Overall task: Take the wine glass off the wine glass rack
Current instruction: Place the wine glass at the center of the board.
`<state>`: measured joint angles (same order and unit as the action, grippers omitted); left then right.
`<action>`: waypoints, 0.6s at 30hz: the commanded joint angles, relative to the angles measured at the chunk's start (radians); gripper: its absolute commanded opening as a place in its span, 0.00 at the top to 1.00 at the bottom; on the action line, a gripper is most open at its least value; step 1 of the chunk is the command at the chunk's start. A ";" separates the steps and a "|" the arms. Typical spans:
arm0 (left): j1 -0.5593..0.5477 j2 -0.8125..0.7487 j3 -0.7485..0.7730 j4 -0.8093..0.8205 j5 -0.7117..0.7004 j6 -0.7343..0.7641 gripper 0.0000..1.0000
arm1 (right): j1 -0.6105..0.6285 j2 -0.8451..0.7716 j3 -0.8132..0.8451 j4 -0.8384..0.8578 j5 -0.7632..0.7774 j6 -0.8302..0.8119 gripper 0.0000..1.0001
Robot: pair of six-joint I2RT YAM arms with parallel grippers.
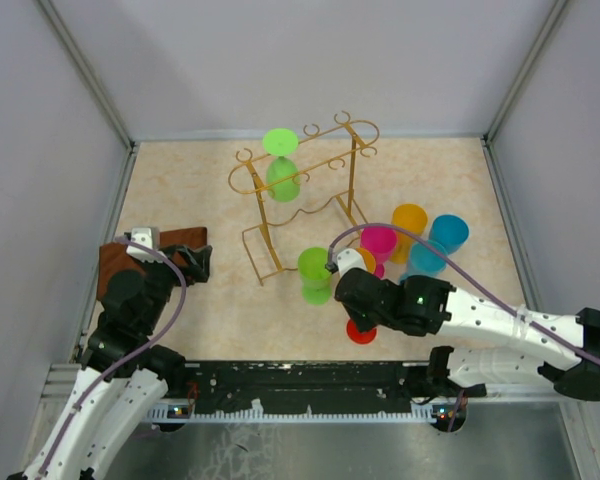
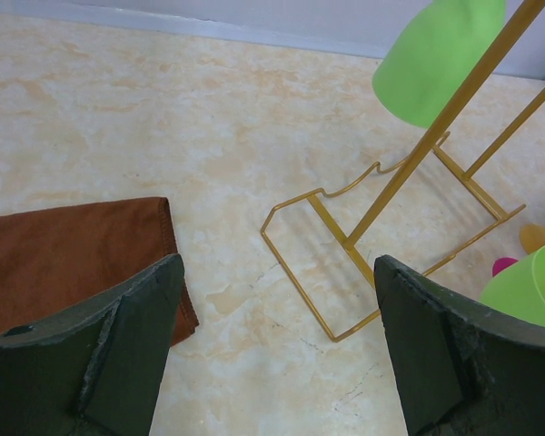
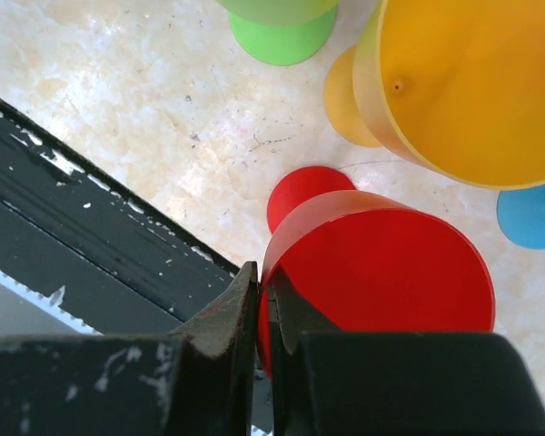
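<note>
The gold wine glass rack (image 1: 302, 190) stands mid-table, and a green wine glass (image 1: 282, 172) hangs upside down from its top rails. The left wrist view shows that glass's bowl (image 2: 436, 54) above the rack's upright (image 2: 409, 163). My right gripper (image 3: 263, 292) is shut on the rim of a red wine glass (image 3: 381, 263), one finger inside the bowl and one outside. The glass's red foot (image 1: 361, 331) shows near the front edge under the right arm (image 1: 395, 303). My left gripper (image 1: 195, 262) stands open and holds nothing, left of the rack.
A brown cloth (image 1: 150, 255) lies at the left under the left arm. A second green glass (image 1: 314, 272) stands in front of the rack. Pink (image 1: 378, 243), orange (image 1: 409, 222) and blue (image 1: 442, 240) glasses cluster at the right. A black rail (image 3: 91, 236) runs along the front edge.
</note>
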<state>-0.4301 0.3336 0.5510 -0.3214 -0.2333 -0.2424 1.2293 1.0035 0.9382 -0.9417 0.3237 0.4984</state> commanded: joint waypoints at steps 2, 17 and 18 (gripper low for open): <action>-0.001 -0.004 0.010 0.030 0.012 0.011 0.09 | 0.000 0.011 0.001 0.033 0.009 -0.009 0.85; 0.000 0.017 0.037 0.033 0.048 0.014 0.09 | 0.000 -0.019 0.070 0.055 0.045 -0.049 0.70; 0.000 0.018 0.038 0.034 0.049 0.016 0.09 | 0.001 -0.024 0.077 0.062 0.049 -0.056 0.69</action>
<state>-0.4301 0.3477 0.5529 -0.3145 -0.2020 -0.2386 1.2293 1.0176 0.9363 -0.9268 0.3294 0.4698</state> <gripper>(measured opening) 0.908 0.294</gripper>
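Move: The red wine glass, still pinched by its rim, has its middle about 3 cm right, 1 cm ahead and some 6 cm below the right hand. The green glass stands roughly 9 cm ahead and 5 cm left of that hand, the orange one 9 cm ahead and 3 cm right, the near blue one 10 cm ahead and 16 cm right. From the left hand the red glass lies about 31 cm right, 11 cm back and 15 cm down. The right fingers open about a quarter, letting go of the red glass's rim, while the hand dips under 1 cm. ##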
